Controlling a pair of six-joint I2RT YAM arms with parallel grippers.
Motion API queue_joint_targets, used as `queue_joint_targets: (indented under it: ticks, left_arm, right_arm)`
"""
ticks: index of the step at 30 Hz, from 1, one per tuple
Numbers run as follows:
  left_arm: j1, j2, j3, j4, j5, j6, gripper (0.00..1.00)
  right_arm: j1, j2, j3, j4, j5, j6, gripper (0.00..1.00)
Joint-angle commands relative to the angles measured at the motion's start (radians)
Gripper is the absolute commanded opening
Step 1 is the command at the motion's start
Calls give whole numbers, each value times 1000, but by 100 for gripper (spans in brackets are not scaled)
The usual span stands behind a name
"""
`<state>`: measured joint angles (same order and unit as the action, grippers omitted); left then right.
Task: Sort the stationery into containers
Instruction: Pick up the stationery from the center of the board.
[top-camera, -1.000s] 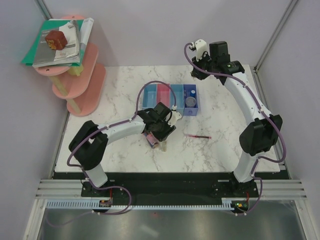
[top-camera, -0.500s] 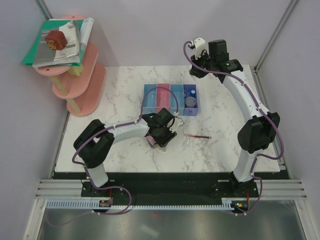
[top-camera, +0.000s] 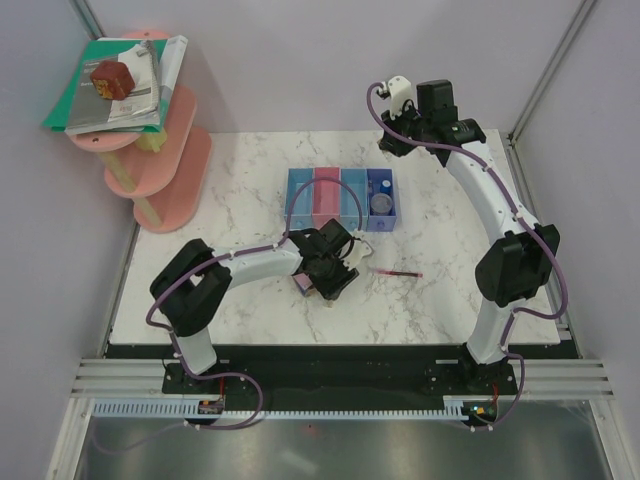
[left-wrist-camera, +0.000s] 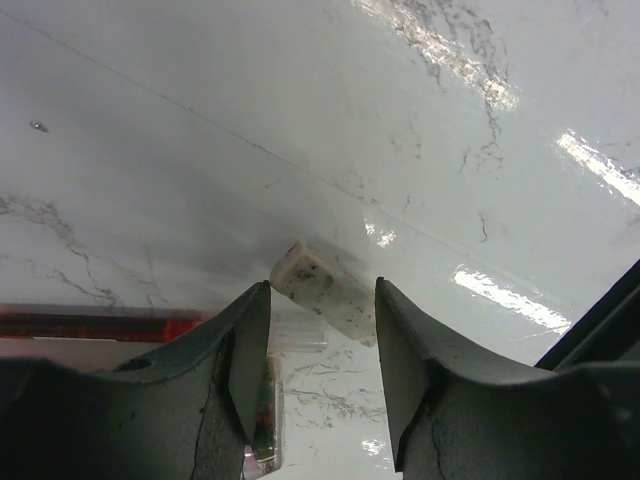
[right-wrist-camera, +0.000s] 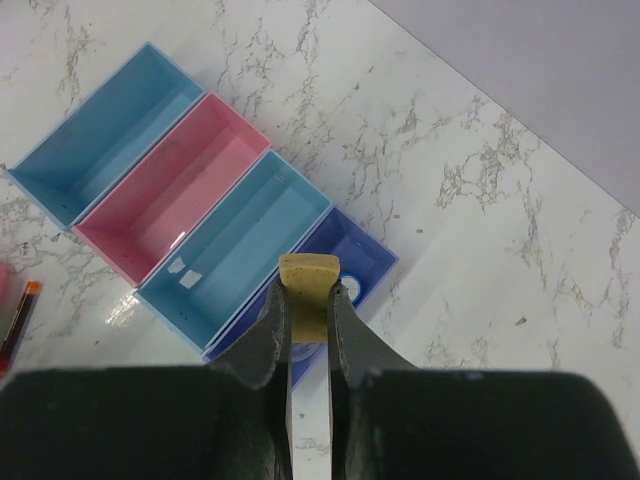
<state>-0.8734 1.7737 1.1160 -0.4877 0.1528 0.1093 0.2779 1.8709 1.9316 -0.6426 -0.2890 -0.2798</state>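
A pale speckled block (left-wrist-camera: 322, 290) lies on the marble just beyond my left gripper (left-wrist-camera: 321, 300), whose jaws stand open on either side of its near end. Beside the left finger (left-wrist-camera: 245, 360) lies a clear-and-pink item (left-wrist-camera: 264, 405), seen from above as a pink piece (top-camera: 306, 283) partly under the left gripper (top-camera: 333, 268). The thin red pen (top-camera: 395, 272) lies to the right. My right gripper (right-wrist-camera: 309, 292) is shut on a tan block (right-wrist-camera: 308, 268), high over the row of containers (top-camera: 340, 180), above the dark blue tray (right-wrist-camera: 365, 250). A grey cylinder (top-camera: 380, 204) rests in that tray.
A tiered pink shelf (top-camera: 165, 165) with stacked books and papers (top-camera: 115, 85) stands at the back left. Two small pale bits (right-wrist-camera: 181, 271) lie in the third, light blue tray (right-wrist-camera: 235, 240). The other light blue (right-wrist-camera: 105, 125) tray and the pink (right-wrist-camera: 165, 185) one hold nothing.
The left gripper has moved a little nearer over the loose items. The right arm shifted slightly, with the tan block still in its jaws.
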Motion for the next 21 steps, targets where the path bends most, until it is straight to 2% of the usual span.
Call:
queue_joint_targets:
  ticks: [1, 9, 11, 12, 13, 15, 16, 21]
  left_arm:
    - [-13, 20, 13, -9, 39, -34, 53]
    - [-38, 36, -16, 17, 22, -34, 53]
    - [-42, 39, -28, 23, 14, -30, 48]
    - [-42, 41, -30, 31, 5, -28, 45]
    - [-44, 41, -33, 34, 1, -26, 32]
    - [-44, 44, -30, 34, -15, -17, 15]
    - [-42, 46, -25, 34, -18, -14, 2]
    - [-44, 24, -12, 23, -19, 0, 2]
  right_arm:
    - [3, -36, -6, 35, -21, 10, 0]
    - [3, -56, -22, 37, -29, 10, 0]
    - [4, -59, -20, 38, -33, 11, 1]
    - [4, -61, -19, 38, -33, 13, 0]
    - [4, -62, -19, 38, -35, 16, 0]
    - [3, -65, -19, 37, -39, 17, 0]
    - [3, -65, -17, 37, -39, 19, 0]
    - [4, -70, -25, 38, -29, 14, 1]
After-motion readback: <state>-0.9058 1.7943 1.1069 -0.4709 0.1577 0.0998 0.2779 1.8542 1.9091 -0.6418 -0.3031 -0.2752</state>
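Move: The small white eraser lies almost between the left hand's open fingers, about 1 cm back, 1 cm to the right and 1 cm below. From that hand, the pink-capped bottle is some 3 cm ahead and 5 cm left, the black-red pen beside it about 5 cm ahead and 4 cm left, and the red pencil roughly 16 cm right and 3 cm ahead, all about at table height. From the right hand the eraser is some 28 cm back, 13 cm left and 26 cm below. The left hand, its half-open fingers straddling the white eraser and pointing steeply down, eases about 1 cm back and 1 cm down onto it, drifting slightly right with hardly any turn of the wrist. Once down it stays in place and the fingers close nearly shut, pinching the eraser between their tips just clear of the end of the black-red pen. ##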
